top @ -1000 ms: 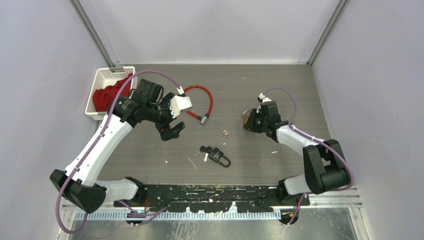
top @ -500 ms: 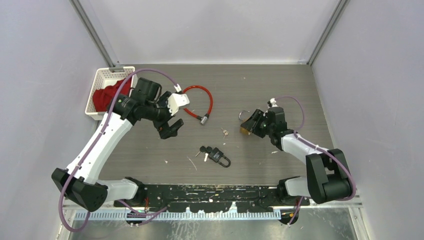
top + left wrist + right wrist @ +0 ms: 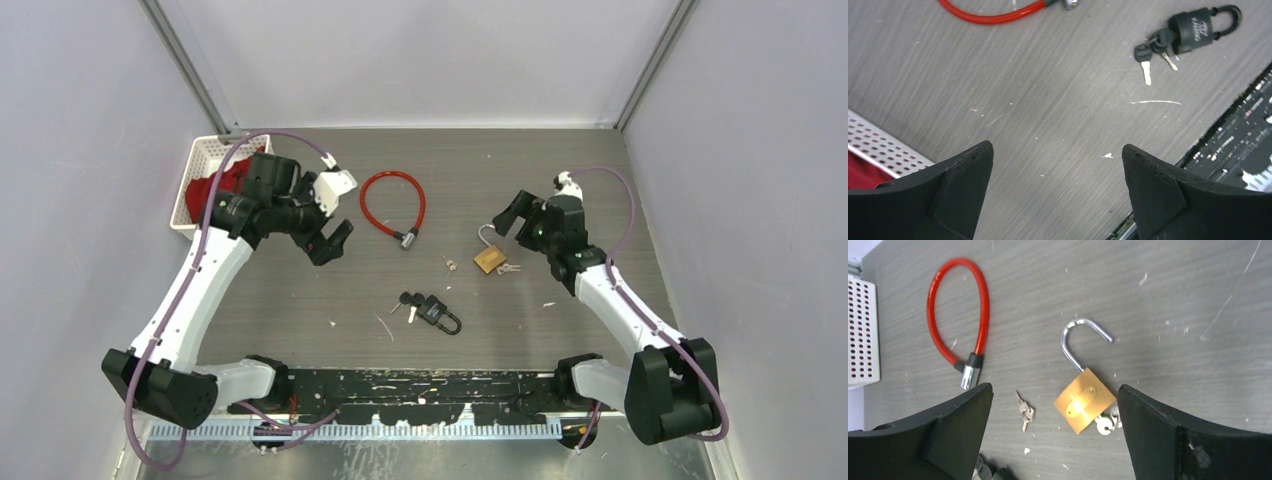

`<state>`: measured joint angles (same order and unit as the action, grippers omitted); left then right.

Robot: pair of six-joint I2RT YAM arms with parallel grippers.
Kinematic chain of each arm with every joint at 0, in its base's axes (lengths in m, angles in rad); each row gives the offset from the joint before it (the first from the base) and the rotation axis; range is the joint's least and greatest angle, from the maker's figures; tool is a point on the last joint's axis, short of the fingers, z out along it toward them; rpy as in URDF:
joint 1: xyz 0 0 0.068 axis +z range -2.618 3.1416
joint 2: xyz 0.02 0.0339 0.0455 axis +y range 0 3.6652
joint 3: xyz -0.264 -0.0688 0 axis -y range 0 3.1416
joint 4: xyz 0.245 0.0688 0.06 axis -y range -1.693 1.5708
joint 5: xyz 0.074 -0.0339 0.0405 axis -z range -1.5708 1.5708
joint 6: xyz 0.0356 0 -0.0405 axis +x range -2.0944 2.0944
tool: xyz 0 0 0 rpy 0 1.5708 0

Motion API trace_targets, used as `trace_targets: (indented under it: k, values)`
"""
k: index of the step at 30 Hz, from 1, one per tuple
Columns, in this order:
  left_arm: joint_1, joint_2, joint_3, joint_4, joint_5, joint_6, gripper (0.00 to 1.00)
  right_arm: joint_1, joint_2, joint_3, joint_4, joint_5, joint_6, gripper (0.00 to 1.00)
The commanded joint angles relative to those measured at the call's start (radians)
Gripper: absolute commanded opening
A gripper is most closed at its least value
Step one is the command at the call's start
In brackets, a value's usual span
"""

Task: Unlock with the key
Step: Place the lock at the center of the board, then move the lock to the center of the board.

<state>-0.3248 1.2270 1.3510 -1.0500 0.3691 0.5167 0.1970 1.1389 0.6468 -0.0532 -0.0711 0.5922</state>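
Note:
A brass padlock [image 3: 490,260] lies flat on the table with its silver shackle swung open. It shows in the right wrist view [image 3: 1084,400] with a bunch of keys [image 3: 1105,424] at its bottom edge. My right gripper [image 3: 509,214] is open and empty, just above and behind the padlock [image 3: 1055,387]. A small loose key pair [image 3: 450,264] lies left of it. A black padlock [image 3: 438,313] with keys sits at centre front, and shows closed in the left wrist view [image 3: 1198,30]. My left gripper [image 3: 331,241] is open and empty over bare table [image 3: 1055,150].
A red cable lock [image 3: 392,203] lies at back centre. A white perforated basket [image 3: 215,160] holding a red cloth [image 3: 205,195] stands at the back left, close to the left arm. The black rail of the arm bases [image 3: 430,385] runs along the front edge.
My right gripper let go of the brass padlock and drew back to the right; the padlock now lies on the table, shackle open. My left gripper moved back and left, toward the basket.

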Motion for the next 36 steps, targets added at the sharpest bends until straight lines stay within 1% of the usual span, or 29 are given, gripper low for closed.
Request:
trace_targets:
  k: [1,4,7,9,12,15,17,22,26,29,33,36]
  values:
    - [0.056,-0.031,-0.009,0.121,-0.040,-0.056,0.99,0.070,-0.001,0.113,-0.021,0.139,-0.104,1.00]
    - [0.111,-0.023,-0.033,0.174,-0.054,-0.072,0.99,0.157,0.058,0.190,-0.023,0.179,-0.152,1.00]
    - [0.184,-0.014,-0.047,0.208,-0.008,-0.085,0.99,0.233,0.168,0.294,-0.065,0.209,-0.193,1.00]
    - [0.228,-0.010,-0.058,0.221,0.008,-0.095,0.99,0.284,0.242,0.342,-0.059,0.213,-0.214,0.99]
    - [0.266,-0.003,-0.091,0.256,0.034,-0.107,0.99,0.357,0.367,0.398,-0.049,0.223,-0.218,0.85]
    - [0.271,0.012,-0.116,0.242,0.025,-0.104,0.99,0.406,0.469,0.445,-0.024,0.218,-0.216,0.80]
    - [0.271,0.023,-0.120,0.218,0.027,-0.088,0.99,0.441,0.551,0.522,-0.033,0.227,-0.228,0.77]
    - [0.271,0.022,-0.139,0.168,0.037,-0.060,0.99,0.453,0.765,0.749,-0.149,0.233,-0.203,0.72]
    - [0.271,0.008,-0.156,0.158,0.049,-0.048,1.00,0.465,0.867,0.860,-0.169,0.226,-0.209,0.69]
    - [0.272,0.001,-0.154,0.140,0.050,-0.032,1.00,0.472,0.952,0.956,-0.249,0.260,-0.231,0.64]
    - [0.271,-0.014,-0.149,0.119,0.052,-0.013,1.00,0.480,0.992,0.978,-0.275,0.314,-0.253,0.59]
    - [0.271,-0.026,-0.152,0.116,0.054,-0.009,1.00,0.481,1.019,0.999,-0.304,0.309,-0.246,0.55]
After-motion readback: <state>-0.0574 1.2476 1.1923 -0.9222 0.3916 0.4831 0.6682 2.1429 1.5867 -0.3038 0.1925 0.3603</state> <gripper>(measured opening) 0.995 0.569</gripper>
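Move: The red cable lock, loop middle, lies about 27 cm left of the right hand, 10 cm farther out and 12 cm below; its metal coupler is some 23 cm left and 3 cm farther out. The open brass padlock stays just 4 cm left and 2 cm back, the small keys 13 cm left and 4 cm back, both about 12 cm down. From the left hand, the cable lock is roughly 18 cm ahead, 5 cm right and 22 cm below. Swing the empty right gripper some 21 cm left and 10 cm forward, away from the brass padlock, rising briefly before sinking about 9 cm net to just over the cable lock's right side, near the coupler; half-close the fingers, turn counter-clockwise about 25 degrees and drop the hand's left side. Draw the open left gripper left, lowering it about 5 cm after a short forward reach. ##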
